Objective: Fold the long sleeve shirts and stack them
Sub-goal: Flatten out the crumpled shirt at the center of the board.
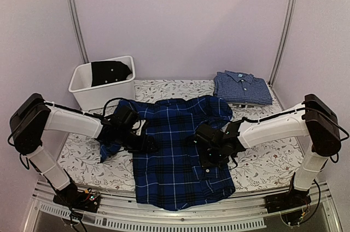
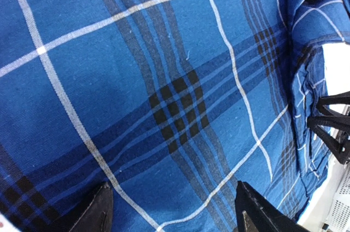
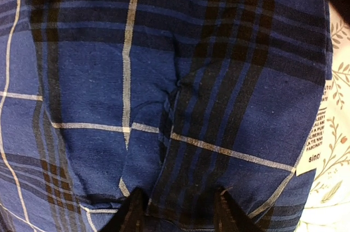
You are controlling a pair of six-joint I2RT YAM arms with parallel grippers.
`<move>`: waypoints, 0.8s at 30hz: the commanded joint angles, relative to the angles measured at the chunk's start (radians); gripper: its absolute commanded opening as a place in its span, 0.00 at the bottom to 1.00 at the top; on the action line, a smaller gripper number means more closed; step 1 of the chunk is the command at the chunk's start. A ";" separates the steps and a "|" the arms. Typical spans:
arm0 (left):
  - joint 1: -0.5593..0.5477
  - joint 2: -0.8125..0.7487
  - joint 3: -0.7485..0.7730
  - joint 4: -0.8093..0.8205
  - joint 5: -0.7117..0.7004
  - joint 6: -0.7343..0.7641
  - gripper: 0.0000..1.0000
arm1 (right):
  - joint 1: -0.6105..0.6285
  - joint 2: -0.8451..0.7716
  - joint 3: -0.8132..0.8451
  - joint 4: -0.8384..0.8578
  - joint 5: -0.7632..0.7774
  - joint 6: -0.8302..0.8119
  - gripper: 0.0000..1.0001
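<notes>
A large navy and royal-blue plaid long sleeve shirt (image 1: 175, 150) lies spread across the middle of the table, its hem hanging over the near edge. A lighter blue checked shirt (image 1: 242, 87) sits folded at the back right. My left gripper (image 1: 145, 143) hovers low over the plaid shirt's left side. In the left wrist view this gripper (image 2: 175, 213) is open wide, with flat plaid cloth (image 2: 164, 90) under it. My right gripper (image 1: 210, 154) is on the shirt's right side. In the right wrist view the jaws (image 3: 178, 213) stand apart over a crease in the cloth (image 3: 175, 111).
A white bin (image 1: 82, 87) holding a dark garment (image 1: 109, 70) stands at the back left. The table carries a floral cover (image 1: 262, 161). A white care label (image 3: 315, 139) shows at the shirt's edge. Metal frame posts (image 1: 75, 13) rise at both back corners.
</notes>
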 commanded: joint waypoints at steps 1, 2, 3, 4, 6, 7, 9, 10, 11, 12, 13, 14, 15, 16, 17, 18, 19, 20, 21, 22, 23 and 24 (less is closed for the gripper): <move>0.014 0.035 -0.011 -0.092 -0.020 0.011 0.77 | -0.013 -0.006 -0.023 0.019 0.001 0.017 0.38; 0.014 0.035 -0.011 -0.092 -0.021 0.012 0.77 | -0.013 -0.007 -0.024 0.019 0.002 0.016 0.36; 0.014 0.033 -0.011 -0.091 -0.019 0.012 0.77 | -0.014 -0.009 -0.025 0.018 0.003 0.015 0.31; 0.014 0.033 -0.011 -0.091 -0.019 0.012 0.77 | -0.015 -0.010 -0.025 0.019 0.005 0.016 0.29; 0.014 0.034 -0.011 -0.091 -0.019 0.012 0.76 | -0.017 -0.013 -0.023 0.016 0.004 0.014 0.21; 0.014 0.034 -0.011 -0.091 -0.019 0.012 0.76 | -0.018 -0.014 -0.021 0.014 0.007 0.015 0.18; 0.014 0.035 -0.010 -0.092 -0.018 0.012 0.76 | -0.019 -0.019 -0.017 0.006 0.014 0.014 0.09; 0.015 0.035 -0.009 -0.091 -0.016 0.011 0.76 | -0.019 -0.023 -0.015 0.002 0.018 0.014 0.05; 0.013 0.035 -0.010 -0.091 -0.017 0.011 0.77 | -0.021 -0.027 -0.013 -0.002 0.022 0.013 0.02; 0.014 0.035 -0.010 -0.091 -0.018 0.011 0.77 | -0.023 -0.035 -0.010 -0.009 0.028 0.012 0.00; 0.013 0.035 -0.009 -0.092 -0.017 0.012 0.76 | -0.026 -0.042 -0.006 -0.019 0.036 0.012 0.00; 0.014 0.036 -0.008 -0.092 -0.017 0.012 0.77 | -0.028 -0.048 0.002 -0.032 0.047 0.012 0.00; 0.014 0.037 -0.008 -0.095 -0.017 0.012 0.77 | -0.030 -0.063 0.011 -0.046 0.057 0.012 0.00; 0.014 0.036 -0.008 -0.094 -0.017 0.015 0.77 | -0.031 -0.074 0.022 -0.060 0.068 0.011 0.00; 0.015 0.037 -0.009 -0.095 -0.017 0.015 0.76 | -0.034 -0.090 0.034 -0.075 0.083 0.008 0.00; 0.014 0.037 -0.009 -0.096 -0.017 0.015 0.77 | -0.036 -0.104 0.051 -0.089 0.097 0.005 0.00; 0.014 0.037 -0.010 -0.096 -0.018 0.015 0.77 | -0.042 -0.126 0.061 -0.103 0.111 0.000 0.00; 0.014 0.037 -0.009 -0.097 -0.017 0.015 0.77 | -0.047 -0.144 0.071 -0.114 0.123 -0.003 0.00; 0.014 0.036 -0.010 -0.096 -0.017 0.015 0.76 | -0.056 -0.156 0.079 -0.126 0.131 -0.009 0.00; 0.015 0.035 -0.011 -0.096 -0.018 0.014 0.76 | -0.065 -0.176 0.088 -0.131 0.141 -0.019 0.00; 0.014 0.035 -0.011 -0.096 -0.018 0.014 0.77 | -0.075 -0.190 0.094 -0.133 0.154 -0.025 0.00; 0.014 0.034 -0.013 -0.097 -0.018 0.014 0.77 | -0.089 -0.199 0.104 -0.134 0.162 -0.037 0.00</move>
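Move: The bunched fold in the shirt's right front lies right between the right hand's half-open fingers, about 1 cm below the hand point. The pocket button is some 2 cm nearer the robot and 2 cm to the right, the shirt's right side edge about 10 cm to the right and level. The rolled sleeve lies roughly 21 cm ahead and 8 cm right. From the left hand, the fold is about 19 cm to the right and 6 cm back, 1 cm lower. Staying almost in place down at the cloth, the right hand shuts its half-open fingers completely, pinching the bunched fold near the pocket. Then, with the fingers kept shut and pointing mostly down, it lifts about 5 cm, quickening as it goes, and carries the pinched cloth some 3 cm forward towards the rolled sleeve with only a small tilt of the wrist. ##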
